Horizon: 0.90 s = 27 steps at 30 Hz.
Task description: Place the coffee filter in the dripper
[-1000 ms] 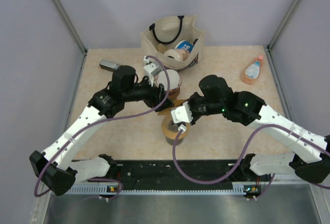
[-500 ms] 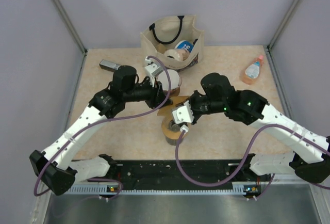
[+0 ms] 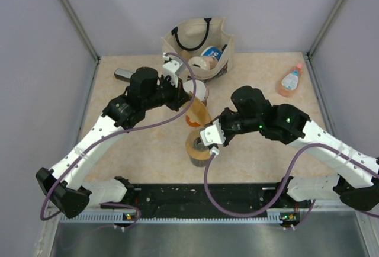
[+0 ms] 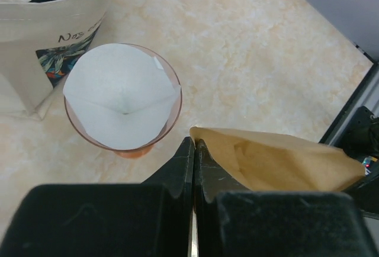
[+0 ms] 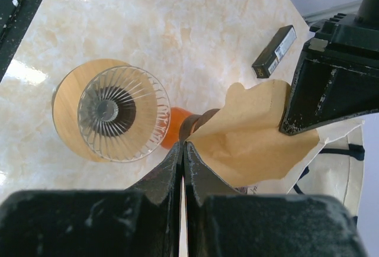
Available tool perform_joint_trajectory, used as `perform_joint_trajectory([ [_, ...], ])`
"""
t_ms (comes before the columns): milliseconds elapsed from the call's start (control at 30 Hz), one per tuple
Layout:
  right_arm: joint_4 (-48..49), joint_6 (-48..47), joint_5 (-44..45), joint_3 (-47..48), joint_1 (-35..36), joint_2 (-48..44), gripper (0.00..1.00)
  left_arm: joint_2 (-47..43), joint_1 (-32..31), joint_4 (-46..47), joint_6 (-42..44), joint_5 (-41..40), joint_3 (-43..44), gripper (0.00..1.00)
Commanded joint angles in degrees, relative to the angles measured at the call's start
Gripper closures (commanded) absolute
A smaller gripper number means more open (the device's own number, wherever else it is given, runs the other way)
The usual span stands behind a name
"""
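A white coffee filter [image 4: 121, 94] sits spread inside the pinkish dripper [image 4: 175, 106], in front of the tote bag; the same dripper [image 3: 199, 89] shows in the top view. Between the arms a tan paper filter [image 3: 198, 113] is stretched. My left gripper [image 4: 194, 143] is shut on one corner of that tan paper [image 4: 272, 162]. My right gripper [image 5: 182, 144] is shut on the opposite edge of the tan paper [image 5: 254, 132]. Below it stands a clear ribbed glass dripper [image 5: 121, 115] on a tan wooden ring [image 5: 66, 115].
A cream tote bag [image 3: 198, 44] with packets stands at the back. A black box [image 3: 124, 73] lies back left. An orange bottle [image 3: 290, 80] lies back right. The glass dripper's stand [image 3: 198, 148] is near the front edge.
My left gripper closed on the tan paper's corner and rose toward the back. The paper now stands stretched between both grippers. The right gripper stayed shut and shifted slightly.
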Motion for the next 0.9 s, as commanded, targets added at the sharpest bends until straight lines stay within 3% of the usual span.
perform_joint_trajectory([
  [0,-2.16,-0.33,-0.84,0.92,0.67,-3.34,1.0,-0.13,-0.11,-0.33,4.29,-6.08,2.06,1.0],
  [233,4.24,2.83,-0.84,-0.74,0.67,-4.92,1.0,-2.23,-0.9,-0.33,3.59,-0.63,0.39,1.0],
  [300,9.41,4.23,-0.05,-2.41,0.76,-6.41,0.89,-3.38,-1.6,-0.59,2.98,-0.37,-0.14,1.0],
  [367,14.69,6.78,0.39,-4.69,0.67,-8.78,0.75,-4.69,-2.39,-0.77,1.93,-0.36,-0.67,1.0],
  [433,20.48,10.37,1.27,-7.5,0.67,-11.59,0.51,-6.01,-3.01,-1.03,0.79,-0.1,-1.19,1.0],
  [467,24.43,12.74,2.23,-9.26,0.76,-13.26,0.33,-6.54,-3.27,-1.03,0.08,0.59,-1.37,1.0],
  [567,37.26,21.0,7.59,-14.53,0.67,-18.45,0.01,-8.12,-4.41,-1.29,-1.85,3.14,-2.07,1.0],
  [667,51.23,28.65,18.55,-18.76,0.67,-21.18,0.01,-9.35,-6.52,-2.26,-4.92,3.06,-2.43,1.0],
  [867,59.36,38.07,40.88,-17.81,0.76,-16.8,0.01,-10.15,-10.3,-5.5,-10.2,-3.25,-5.06,1.0],
])
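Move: The left hand holds one corner of the brown coffee filter. The dripper stands about 11 cm back, 5 cm right and 15 cm below, with the carafe directly under it, another 10 cm down. The white-lined cup is roughly 5 cm ahead, 3 cm right and 12 cm below the left hand. From the right hand, pinching the filter's near corner, the dripper is about 2 cm back, 3 cm left and 14 cm down. The right fingers keep their pinch at first, then open wide and let go of the filter's near corner as that hand climbs away from the dripper, about 14 cm up and some 5 cm to the right, its left side rolling up and its fingers swinging clockwise, some 55 degrees in all. The left hand keeps its grip on the filter, barely edges forward, then draws it back some 8 cm and slightly up from beside the white-lined cup towards the dripper. ##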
